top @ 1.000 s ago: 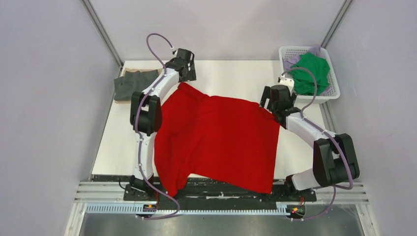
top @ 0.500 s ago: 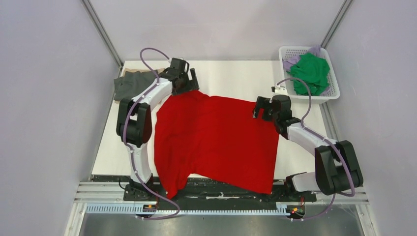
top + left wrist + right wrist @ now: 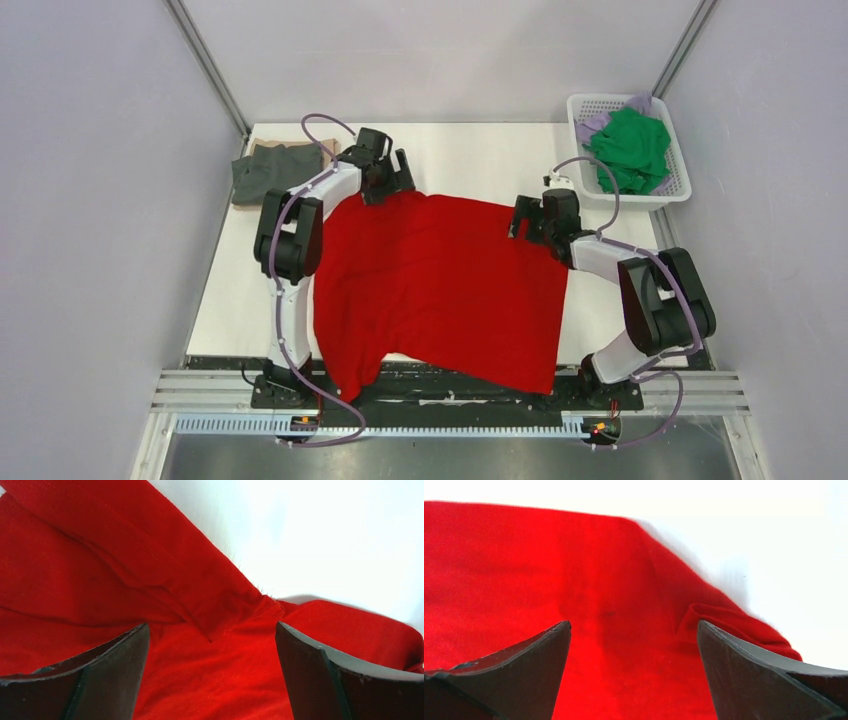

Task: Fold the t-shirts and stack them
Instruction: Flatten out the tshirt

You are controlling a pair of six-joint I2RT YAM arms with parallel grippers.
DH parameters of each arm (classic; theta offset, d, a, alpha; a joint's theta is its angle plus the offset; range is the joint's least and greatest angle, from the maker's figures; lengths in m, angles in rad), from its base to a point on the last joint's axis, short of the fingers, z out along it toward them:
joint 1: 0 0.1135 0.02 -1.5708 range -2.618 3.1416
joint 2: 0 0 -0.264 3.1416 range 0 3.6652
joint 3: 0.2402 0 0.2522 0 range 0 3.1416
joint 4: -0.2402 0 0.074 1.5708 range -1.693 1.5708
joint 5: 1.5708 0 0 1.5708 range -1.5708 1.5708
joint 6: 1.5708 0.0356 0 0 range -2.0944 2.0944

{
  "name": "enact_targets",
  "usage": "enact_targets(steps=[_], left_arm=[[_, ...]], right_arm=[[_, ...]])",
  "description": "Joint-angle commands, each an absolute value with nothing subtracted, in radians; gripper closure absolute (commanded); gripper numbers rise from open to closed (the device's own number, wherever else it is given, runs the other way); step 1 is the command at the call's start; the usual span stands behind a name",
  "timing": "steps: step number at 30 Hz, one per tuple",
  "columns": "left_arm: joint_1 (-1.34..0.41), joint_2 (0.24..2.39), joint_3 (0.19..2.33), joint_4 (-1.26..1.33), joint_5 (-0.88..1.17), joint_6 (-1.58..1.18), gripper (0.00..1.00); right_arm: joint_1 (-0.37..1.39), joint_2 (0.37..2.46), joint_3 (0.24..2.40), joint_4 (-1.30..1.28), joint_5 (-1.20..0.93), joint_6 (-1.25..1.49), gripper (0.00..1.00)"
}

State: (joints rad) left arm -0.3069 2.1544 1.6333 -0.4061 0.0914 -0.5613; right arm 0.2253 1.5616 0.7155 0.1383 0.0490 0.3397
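Observation:
A bright red t-shirt (image 3: 440, 285) lies spread over the middle of the white table, its near edge hanging past the front. My left gripper (image 3: 388, 178) is open at the shirt's far left corner; its wrist view shows a folded sleeve hem (image 3: 200, 587) just ahead of the gripper (image 3: 210, 645). My right gripper (image 3: 525, 217) is open at the far right corner, over red cloth (image 3: 574, 580) with a small rolled fold (image 3: 729, 622); the gripper (image 3: 634, 645) holds nothing. A dark grey shirt (image 3: 262, 177) and a tan one (image 3: 290, 148) lie folded at far left.
A white lattice basket (image 3: 670, 185) at the far right corner holds a green shirt (image 3: 630, 148) and a pale lilac one (image 3: 592, 124). Grey walls close in both sides. Bare table (image 3: 470, 155) lies beyond the red shirt.
Both grippers moved inward along the far edge of the red shirt, the left one to the right, the right one to the left. The shirt's far corners are still folded.

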Motion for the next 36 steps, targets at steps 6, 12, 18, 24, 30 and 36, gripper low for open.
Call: enact_targets(steps=[6,12,18,24,30,36], left_arm=[[-0.305,2.201,1.715,-0.345,0.116,-0.593,0.0],[-0.305,2.233,1.765,-0.331,0.119,-0.598,0.0],[-0.301,2.281,1.827,-0.345,0.13,-0.581,0.0],[-0.286,2.301,1.849,-0.284,0.189,-0.598,0.0],[-0.269,2.397,2.027,-0.216,0.301,-0.618,0.0],[-0.262,2.441,2.176,-0.295,0.372,-0.618,0.0]], right_arm=[[0.224,1.715,0.901,0.264,0.324,0.374,0.02],[0.229,1.608,0.854,0.266,0.297,0.326,0.02],[0.232,1.44,0.675,0.263,0.163,0.354,0.02],[0.232,1.265,0.508,0.262,0.094,0.356,0.02],[0.231,1.194,0.441,0.283,0.08,0.339,0.02],[0.23,1.159,0.429,0.294,0.053,0.317,0.02]])
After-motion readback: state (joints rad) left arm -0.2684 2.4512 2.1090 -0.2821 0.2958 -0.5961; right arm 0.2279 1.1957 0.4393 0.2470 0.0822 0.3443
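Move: My left hand hovers about 2 cm above the red t-shirt's far-left part. The turned-over layer there is centred about 4 cm ahead and 2 cm left; the grey folded shirt lies some 25 cm left and 4 cm ahead. From my right hand, just above the cloth, the far-right shoulder is roughly 6 cm ahead and 3 cm right, with the basket some 23 cm ahead and 23 cm right. With both grippers staying open, I sweep my left hand forward over the turned-over layer, slow and level for about 5 cm, then faster while rising, ending about 11 cm out and a little right. Meanwhile my right hand dips slightly and brushes some 6 cm forward and a bit right towards the shoulder, lifts, and draws back about 10 cm over the shirt. ##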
